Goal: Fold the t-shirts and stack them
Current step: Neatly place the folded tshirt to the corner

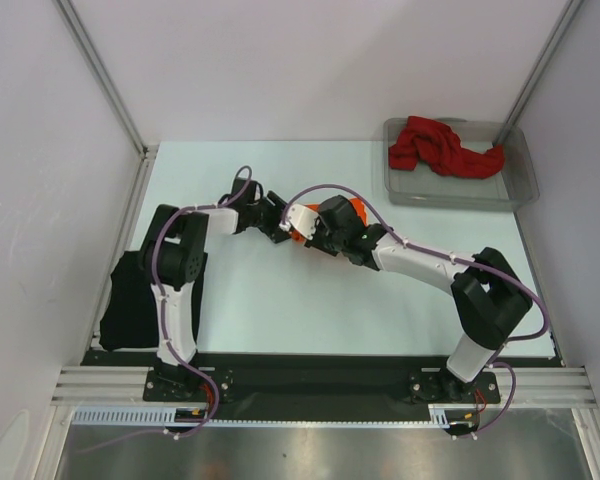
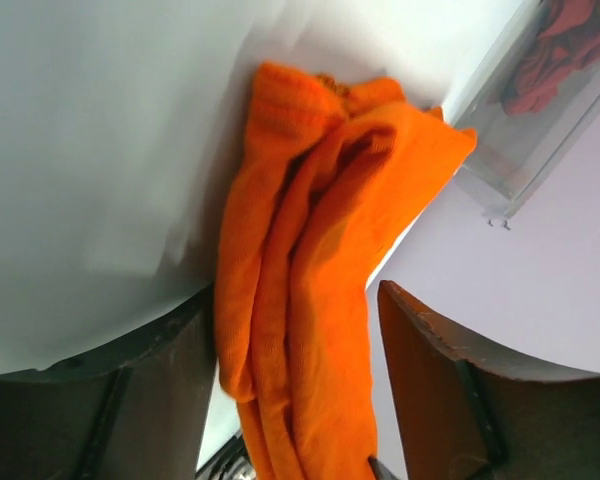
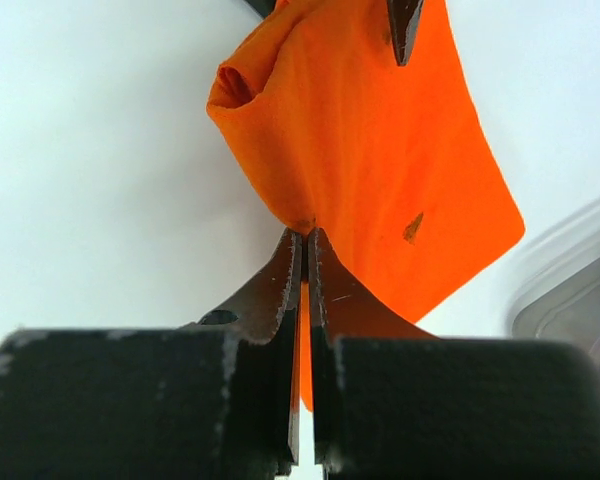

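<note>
The bright orange t-shirt hangs bunched between both grippers above the middle of the table. My right gripper is shut on a pinch of the orange t-shirt, which shows a small dark speck. My left gripper stands open around a hanging fold of the orange t-shirt: the left finger touches the cloth, while the right finger stands apart from it. In the top view the left gripper and right gripper nearly meet. A dark red t-shirt lies crumpled in the tray. The black t-shirt lies at the table's left edge.
The clear grey plastic tray stands at the back right corner, also in the left wrist view as the tray. White walls with metal posts enclose the table on three sides. A black rail runs along the near edge by the arm bases.
</note>
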Robot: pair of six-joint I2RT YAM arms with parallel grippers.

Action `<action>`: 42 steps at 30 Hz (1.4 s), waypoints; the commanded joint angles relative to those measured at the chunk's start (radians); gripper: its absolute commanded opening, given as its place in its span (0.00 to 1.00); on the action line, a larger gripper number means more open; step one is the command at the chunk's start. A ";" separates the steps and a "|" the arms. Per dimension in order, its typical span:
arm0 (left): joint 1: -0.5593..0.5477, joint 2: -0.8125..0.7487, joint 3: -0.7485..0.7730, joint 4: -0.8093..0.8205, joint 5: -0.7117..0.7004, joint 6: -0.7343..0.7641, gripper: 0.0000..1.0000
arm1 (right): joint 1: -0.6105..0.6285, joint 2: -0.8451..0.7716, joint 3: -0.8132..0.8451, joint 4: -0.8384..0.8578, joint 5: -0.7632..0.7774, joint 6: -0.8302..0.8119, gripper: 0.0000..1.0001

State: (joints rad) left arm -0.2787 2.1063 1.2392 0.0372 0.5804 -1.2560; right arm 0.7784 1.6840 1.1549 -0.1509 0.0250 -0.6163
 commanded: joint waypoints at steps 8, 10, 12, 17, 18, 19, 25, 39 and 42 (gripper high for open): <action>-0.007 0.073 0.046 0.069 -0.033 0.026 0.14 | -0.004 -0.070 -0.017 0.040 -0.036 0.029 0.00; -0.005 0.070 0.065 0.050 -0.040 0.052 0.05 | -0.004 -0.076 -0.026 0.043 -0.025 0.055 0.02; -0.005 0.046 0.084 -0.005 -0.073 0.084 0.00 | -0.002 -0.090 -0.032 0.048 0.004 0.084 0.17; -0.004 -0.049 0.030 -0.077 -0.151 0.191 0.00 | 0.018 -0.170 -0.073 -0.002 0.072 0.176 0.47; -0.002 -0.071 -0.010 -0.077 -0.168 0.193 0.00 | 0.021 -0.214 -0.090 -0.007 0.085 0.194 0.50; 0.003 -0.104 -0.027 -0.077 -0.171 0.198 0.00 | 0.021 -0.240 -0.121 -0.022 0.110 0.229 0.56; 0.012 -0.296 -0.047 -0.279 -0.350 0.319 0.00 | 0.027 -0.455 -0.240 -0.099 0.138 0.366 0.61; 0.053 -0.541 0.195 -0.852 -0.841 0.314 0.00 | 0.071 -0.693 -0.313 -0.289 0.144 0.541 0.60; 0.087 -0.557 0.204 -0.884 -0.856 0.297 0.00 | 0.084 -0.714 -0.319 -0.282 0.130 0.573 0.60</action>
State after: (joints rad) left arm -0.2214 1.6077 1.4010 -0.7319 -0.1875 -0.9276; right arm 0.8482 1.0039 0.8154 -0.4168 0.1520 -0.1001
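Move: The folded orange t-shirt's left edge already lies between the left gripper's open fingers; its middle is about 8 cm to that hand's right, 2 cm ahead and roughly level. The black t-shirt lies some 31 cm left, 21 cm back and 4 cm lower, and the right gripper about 5 cm right, 5 cm back and 8 cm higher. From the right hand, still pinching the orange shirt, the shirt's middle is about 6 cm ahead, 2 cm right and 9 cm below. Dip the left gripper a little, shut it on the orange t-shirt's edge, and only then open the right fingers and draw that hand back about 12 cm, right and up, away from the shirt. With the left, keep the pinch and carry the shirt left and up, towards the black t-shirt's side, while rolling the hand's left side up some 45 degrees. ##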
